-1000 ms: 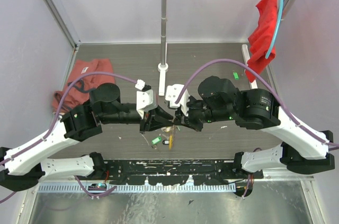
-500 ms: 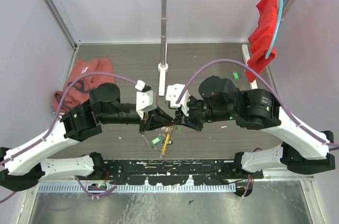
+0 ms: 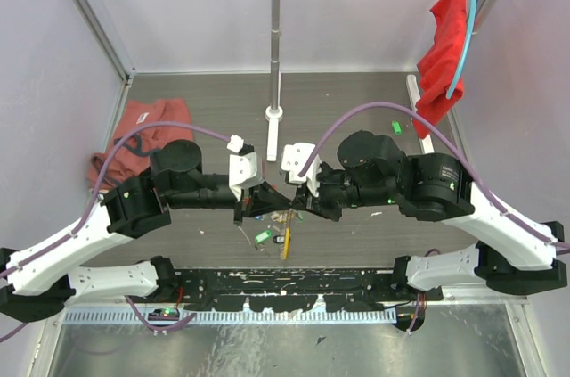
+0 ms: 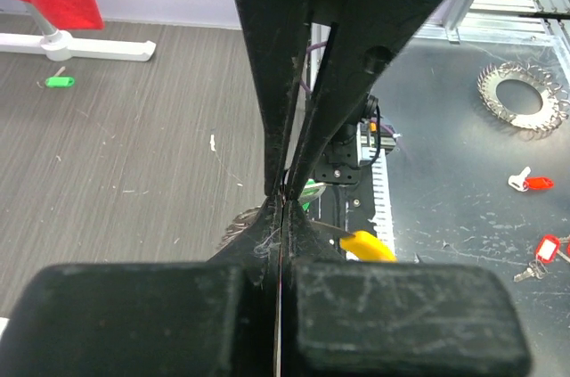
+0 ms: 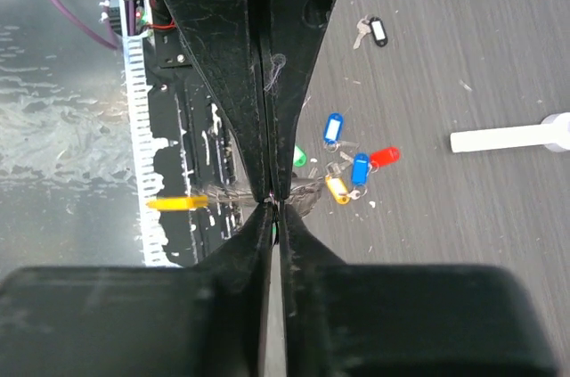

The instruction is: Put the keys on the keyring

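Note:
The keyring (image 3: 285,241), a silvery coiled loop with a yellow section (image 5: 178,203), hangs above the table between the two arms. My left gripper (image 3: 277,208) and right gripper (image 3: 293,208) meet tip to tip, each shut on the coil (image 5: 309,195). In the left wrist view the fingertips (image 4: 282,194) are pressed together, the coil (image 4: 239,222) on their left and the yellow section (image 4: 367,245) on their right. The keys lie on the table below: blue tags (image 5: 333,127) (image 5: 360,168), red (image 5: 385,156), gold (image 5: 337,189), green (image 5: 299,156). A black-tagged key (image 5: 378,31) lies apart.
A white stand (image 3: 274,114) rises behind the grippers. A pink cloth (image 3: 134,132) lies at the back left and a red cloth (image 3: 443,56) hangs at the right. On the metal tray (image 4: 445,127) lie another coiled ring (image 4: 524,96) and red-tagged keys (image 4: 534,183).
My left gripper has shut on the keyring. The yellow section swung a little left, then back under the grippers. The right arm shifted slightly.

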Robot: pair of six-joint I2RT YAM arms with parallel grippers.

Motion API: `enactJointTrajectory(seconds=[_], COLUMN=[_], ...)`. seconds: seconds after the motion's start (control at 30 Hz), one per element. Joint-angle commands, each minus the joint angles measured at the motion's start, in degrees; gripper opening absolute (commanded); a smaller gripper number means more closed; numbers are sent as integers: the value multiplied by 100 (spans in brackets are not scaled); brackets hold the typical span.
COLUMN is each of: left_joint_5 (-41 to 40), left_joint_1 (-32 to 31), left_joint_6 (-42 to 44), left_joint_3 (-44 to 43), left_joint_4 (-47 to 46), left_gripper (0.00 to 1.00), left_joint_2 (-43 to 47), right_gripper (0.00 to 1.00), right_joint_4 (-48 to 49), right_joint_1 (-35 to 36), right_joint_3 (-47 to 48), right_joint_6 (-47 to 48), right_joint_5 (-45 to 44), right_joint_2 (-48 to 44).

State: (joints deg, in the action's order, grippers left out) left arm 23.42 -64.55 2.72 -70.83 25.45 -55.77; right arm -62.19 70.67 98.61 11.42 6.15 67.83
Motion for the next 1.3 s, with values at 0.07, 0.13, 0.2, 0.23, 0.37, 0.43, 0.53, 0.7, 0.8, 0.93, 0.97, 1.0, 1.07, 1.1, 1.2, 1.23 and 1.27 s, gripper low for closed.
enactJointTrajectory(seconds=[0.07, 0.13, 0.2, 0.23, 0.37, 0.43, 0.53, 0.7, 0.8, 0.93, 0.97, 1.0, 1.07, 1.1, 1.2, 1.23, 1.27], left_joint_5=[-408, -626, -875, -989, -1392, -1510, -1663, -1880, -2003, -2189, -2233, -2262, -2289, -2289, -2243, -2231, -2220], left_joint_1=[-13, -14, -13, -13, -19, -13, -13, -13, -13, -13, -16, -14, -13, -13, -18, -14, -12], left_joint_6=[-218, -274, -317, -350, -460, -485, -517, -566, -619, -625, -619, -615, -602, -598, -584, -580, -573], left_joint_3=[134, 247, 362, 420, 610, 638, 688, 773, 851, 926, 966, 993, 1017, 1019, 1003, 994, 988], left_joint_4=[-514, -646, -777, -836, -1060, -1109, -1179, -1305, -1486, -1628, -1678, -1722, -1781, -1807, -1880, -1892, -1909], left_gripper=[0, 0, 0, 0, 0, 0, 0, 0, 0, 0, 0, 0, 0, 0, 0, 0, 0], left_joint_2=[382, 488, 590, 646, 783, 819, 852, 965, 1042, 1098, 1115, 1124, 1117, 1109, 1063, 1041, 1029], right_gripper=[35, 40, 40, 40, 42, 42, 42, 42, 42, 42, 42, 42, 42, 42, 41, 41, 41], right_joint_4=[1295, 1832, 2399, 2627, 3374, 3477, 3797, 5091, 5904, 6278, 6323, 6342, 6341, 6330, 6316, 6294, 6261], right_joint_1=[25, 25, 25, 25, -84, -489, -1668, -3043, -3153, -3155, -3150, -3150, -3150, -3150, -3150, -3151, -3152], right_joint_3=[-480, -776, -989, -1070, -1421, -1419, -1588, -2480, -3016, -3344, -3408, -3470, -3531, -3542, -3568, -3569, -3549], right_joint_6=[-284, -516, -867, -1042, -1598, -1919, -2687, -4111, -4797, -5230, -5297, -5333, -5370, -5384, -5420, -5422, -5410], right_joint_5=[-553, -761, -974, -1118, -1473, -1077, 401, 2423, 2810, 2897, 2888, 2871, 2902, 2937, 2977, 2998, 3016], right_joint_2=[-655, -888, -1054, -1095, -1252, -1219, -1227, -1375, -1496, -1604, -1637, -1675, -1706, -1706, -1694, -1682, -1667])
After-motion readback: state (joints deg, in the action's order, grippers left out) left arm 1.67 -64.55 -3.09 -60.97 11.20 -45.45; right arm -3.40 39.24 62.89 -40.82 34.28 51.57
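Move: The green-tagged key and its thin ring are at the meeting fingertips of both hands, within 2 cm of each hand point and slightly below. The keyring with the yellow piece hangs from there, its middle some 3 cm back and 4 cm below either hand. Far below, by about 30 cm, a loose green tag lies roughly 12 cm ahead of the left hand and 5 cm left; a blue tag lies about 18 cm ahead, 7 cm left. The keyring and green-tagged key stay pinched in the left fingers, carried about 5 cm forward, some 3 cm left and 3 cm up, while that hand turns about 20 degrees counter-clockwise. The right fingers open and come off them; that hand sweeps roughly 10 cm forward and rises 7 cm, then draws back about 4 cm, swinging its fingers from slanting down to nearly level. ##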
